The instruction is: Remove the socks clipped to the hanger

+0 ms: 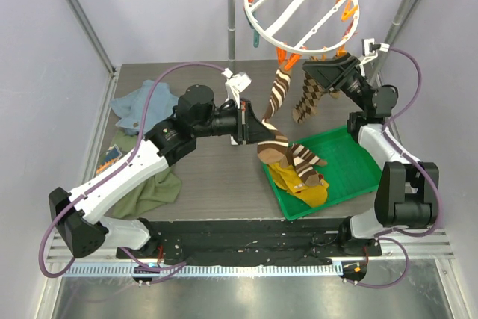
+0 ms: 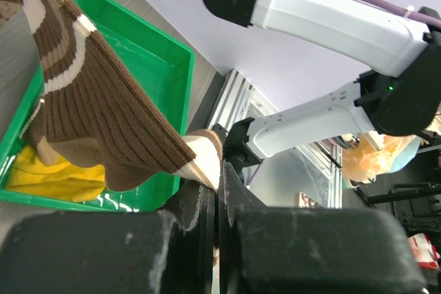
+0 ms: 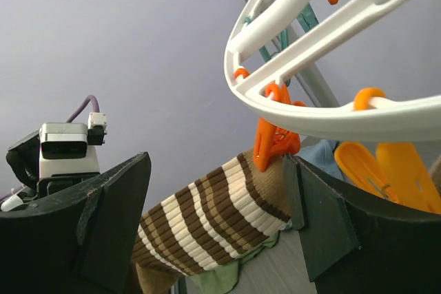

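Note:
The white round hanger [image 1: 299, 5] hangs from the rail at the top. Two socks are still clipped to it, a brown-and-white striped sock [image 1: 278, 95] and a diamond-patterned sock [image 1: 305, 104]. My left gripper [image 1: 258, 131] is shut on that same brown striped sock [image 2: 89, 101], which drapes down over the green tray [image 1: 351, 162]. Yellow socks [image 1: 302, 188] lie in that tray. My right gripper [image 1: 312, 70] is open just below the hanger's rim [image 3: 310, 101]. In the right wrist view, the clipped striped sock [image 3: 213, 218] shows between its fingers, held by an orange clip [image 3: 272, 135].
A blue cloth [image 1: 142, 106] and an olive-green cloth [image 1: 153, 188] lie at the table's left. The grey metal rail stand [image 1: 231, 20] rises at the back. Orange and teal clips dangle around the ring. Side walls close in left and right.

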Motion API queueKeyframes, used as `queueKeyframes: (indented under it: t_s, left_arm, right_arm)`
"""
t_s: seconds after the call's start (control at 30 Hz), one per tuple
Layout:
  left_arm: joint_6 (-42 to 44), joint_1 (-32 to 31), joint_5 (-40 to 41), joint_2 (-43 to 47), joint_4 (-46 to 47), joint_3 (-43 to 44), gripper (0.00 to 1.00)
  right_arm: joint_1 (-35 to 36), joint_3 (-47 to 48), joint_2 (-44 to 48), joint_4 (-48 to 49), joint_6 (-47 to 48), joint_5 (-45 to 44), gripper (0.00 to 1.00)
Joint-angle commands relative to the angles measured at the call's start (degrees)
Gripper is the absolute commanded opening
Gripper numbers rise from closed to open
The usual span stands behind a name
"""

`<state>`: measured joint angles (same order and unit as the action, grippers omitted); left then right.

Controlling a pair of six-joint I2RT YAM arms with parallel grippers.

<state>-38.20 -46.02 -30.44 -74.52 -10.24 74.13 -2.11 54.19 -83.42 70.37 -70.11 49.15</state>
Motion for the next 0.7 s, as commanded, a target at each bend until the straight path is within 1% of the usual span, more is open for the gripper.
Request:
queueKeyframes:
  t_s: [0.0, 0.07, 0.2, 0.4, 0.43, 0.47, 0.67]
  left_arm:
    - [-2.0, 0.2, -3.1, 0.3, 0.9, 2.5, 0.0]
    - [-2.8, 0.2, -3.4, 0.7, 1.6, 2.0, 0.0]
    - [-2.7, 0.2, -3.8, 0.9, 1.2, 1.9, 0.0]
    - [-3.1, 0.2, -5.1, -0.3, 1.3, 2.2, 0.0]
    - [-3.2, 0.2, -5.2, -0.3, 1.4, 2.1, 0.0]
    - [-3.5, 0.2, -5.2, -0.7, 1.9, 2.1, 0.0]
    - [-4.1, 0.2, -6.7, -2.2, 2.8, 2.6, 0.0]
  right_arm:
    - [-0.3, 1.3, -3.1, 14.9, -5.4, -1.7, 0.86]
    - [-0.2, 2.6, -5.1, 18.4, -8.1, -2.3, 0.86]
    - [1.0, 4.5, -9.9, 22.3, -11.0, -2.4, 0.86]
    - [2.1, 4.8, -11.2, 22.9, -7.8, -4.1, 0.86]
    - [2.1, 5.1, -11.6, 22.9, -7.8, -4.1, 0.86]
    - [3.8, 5.7, -11.8, 23.5, -7.7, -4.1, 0.86]
    - [4.8, 7.2, -11.9, 25.3, -7.2, -4.3, 0.84]
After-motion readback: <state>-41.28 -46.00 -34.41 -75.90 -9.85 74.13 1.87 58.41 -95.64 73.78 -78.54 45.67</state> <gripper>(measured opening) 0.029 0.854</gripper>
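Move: Between the open right fingers and the hanger rim, the orange clip holding the striped sock's top lies about 5 cm ahead, 7 cm left and 3 cm above the right hand. The hanger's near rim is some 6 cm ahead, 3 cm left and 6 cm up; the argyle sock hangs about 6 cm ahead, 1 cm right and 12 cm below. From the left hand, the clip lies roughly 19 cm ahead, 6 cm right and 8 cm higher. Reaching in under the hanger rim with its fingers still wide open, the right hand goes forward and down together, about 5 cm each, then eases left and slightly back up towards the orange clip, tipping some 10 to 15 degrees. The left hand keeps its pinch on the striped sock's lower part, drawing back only about 1 cm. ##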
